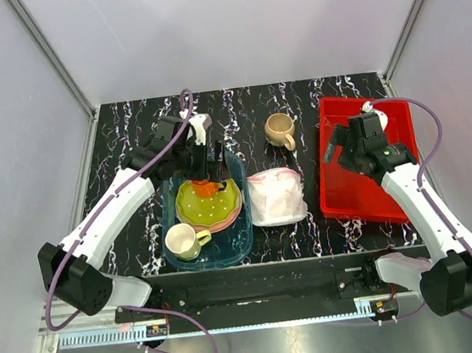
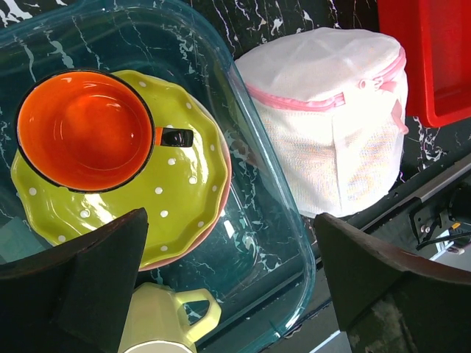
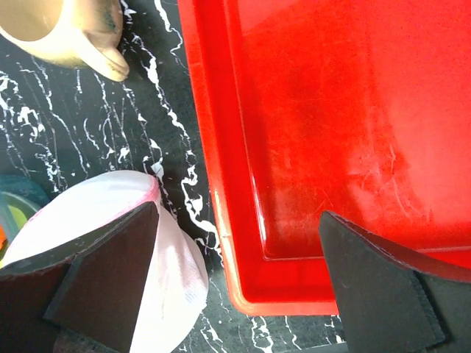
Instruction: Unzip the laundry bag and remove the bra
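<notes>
The laundry bag (image 1: 277, 196), a white mesh dome with pink zip edging, stands zipped shut on the black marbled table between the teal tub and the red tray. It also shows in the left wrist view (image 2: 331, 118) and in the right wrist view (image 3: 176, 272). The bra is hidden; only a faint pink shows through the mesh. My left gripper (image 1: 213, 158) hovers open over the tub, left of the bag (image 2: 229, 243). My right gripper (image 1: 335, 144) hovers open over the red tray's left edge, right of the bag (image 3: 239, 220). Both are empty.
A clear teal tub (image 1: 212, 264) holds a yellow-green dotted plate (image 1: 222, 205), an orange cup (image 2: 81, 129) and a pale yellow mug (image 1: 184, 242). A beige mug (image 1: 279, 129) stands behind the bag. The red tray (image 1: 348, 189) lies at the right.
</notes>
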You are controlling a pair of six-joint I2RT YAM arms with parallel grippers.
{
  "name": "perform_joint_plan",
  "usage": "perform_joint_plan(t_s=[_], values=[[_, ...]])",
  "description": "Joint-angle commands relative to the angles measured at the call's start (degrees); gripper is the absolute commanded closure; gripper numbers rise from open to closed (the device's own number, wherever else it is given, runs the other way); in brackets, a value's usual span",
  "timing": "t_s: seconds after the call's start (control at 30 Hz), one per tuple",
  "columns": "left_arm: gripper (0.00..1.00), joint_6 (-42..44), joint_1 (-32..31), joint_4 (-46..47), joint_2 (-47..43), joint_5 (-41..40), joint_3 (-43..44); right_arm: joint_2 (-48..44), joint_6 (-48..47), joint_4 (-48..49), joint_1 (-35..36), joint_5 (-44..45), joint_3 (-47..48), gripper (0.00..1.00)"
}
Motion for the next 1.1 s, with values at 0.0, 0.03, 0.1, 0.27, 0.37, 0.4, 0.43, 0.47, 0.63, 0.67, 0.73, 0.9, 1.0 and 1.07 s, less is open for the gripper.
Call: perform_joint_plan(t_s=[0.0,0.03,0.1,0.27,0.37,0.4,0.43,0.47,0.63,0.67,0.73,0.9,1.0,1.07], values=[[0.01,0.47,0.11,0.92,0.6,-1.68,2.19,-2.87,-2.18,4.18,0.0,-2.95,-0.49,0.0],[0.01,0.47,0.11,0.83,0.78,-1.59,2.36,-3.14,-2.71,4.53,0.09,-3.4,-0.58,0.0],[0.01,0.38,0.11,0.83,0.96,-1.33,2.45,-3.14,-2.8,4.54,-0.08,-3.67,-0.49,0.0],[0.01,0.82,0.11,0.83,0.96,-1.67,2.72,-0.51,0.19,4.54,-0.08,-2.69,0.47,0.0],[0.01,0.82,0.11,0.83,0.34,-2.81,2.63,2.22,0.01,4.1,0.0,-7.24,2.57,0.0],[0.01,0.74,0.11,0.83,0.17,-3.08,2.72,2.48,0.01,4.36,0.0,-8.75,3.02,0.0],[0.01,0.65,0.2,0.83,-0.01,-3.08,2.46,2.66,-0.42,4.62,0.0,-10.42,3.29,0.0],[0.01,0.39,0.2,0.83,-0.1,-2.3,2.45,2.4,-0.6,5.76,0.0,-13.56,3.64,0.0],[0.01,-0.93,0.2,0.66,0.87,-0.62,2.37,-0.85,5.35,12.51,0.35,-23.33,1.71,0.0],[0.01,-1.02,0.2,0.74,1.3,-0.71,2.45,-1.12,6.59,16.45,1.57,-27.01,0.4,0.0],[0.01,-0.67,0.2,0.48,1.57,-0.54,3.15,-0.6,8.7,17.89,4.03,-26.87,0.21,0.0],[0.01,-1.81,0.2,0.92,0.87,0.52,3.42,1.43,11.78,16.58,7.73,-24.32,1.09,0.0],[0.01,-2.51,0.2,1.97,1.3,1.49,3.6,2.48,13.45,17.1,8.61,-23.27,0.39,0.0],[0.01,-3.56,0.2,2.5,1.48,0.35,3.68,3.45,14.69,16.93,8.88,-23.7,-0.48,0.0]])
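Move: The laundry bag lies some 20 cm to the right hand's left, about 3 cm nearer the base and 12 cm below. Left of the bag is the blue tub, its middle about 25 cm beyond the bag's and 3 cm nearer the base. The beige mug stands about 18 cm ahead of the hand and 17 cm to its left; the red tray's middle is about 12 cm right and 5 cm ahead. From the left hand, the bag is about 17 cm right, 3 cm back and 15 cm below. The laundry bag is what the right hand makes for: after a small bob up and down in place, it swings left about 13 cm, from over the red tray towards the bag, ending some 4 cm higher. On the way the wrist rolls its left side up by roughly 25 degrees and turns counter-clockwise, the fingers staying wide open and touching nothing. ##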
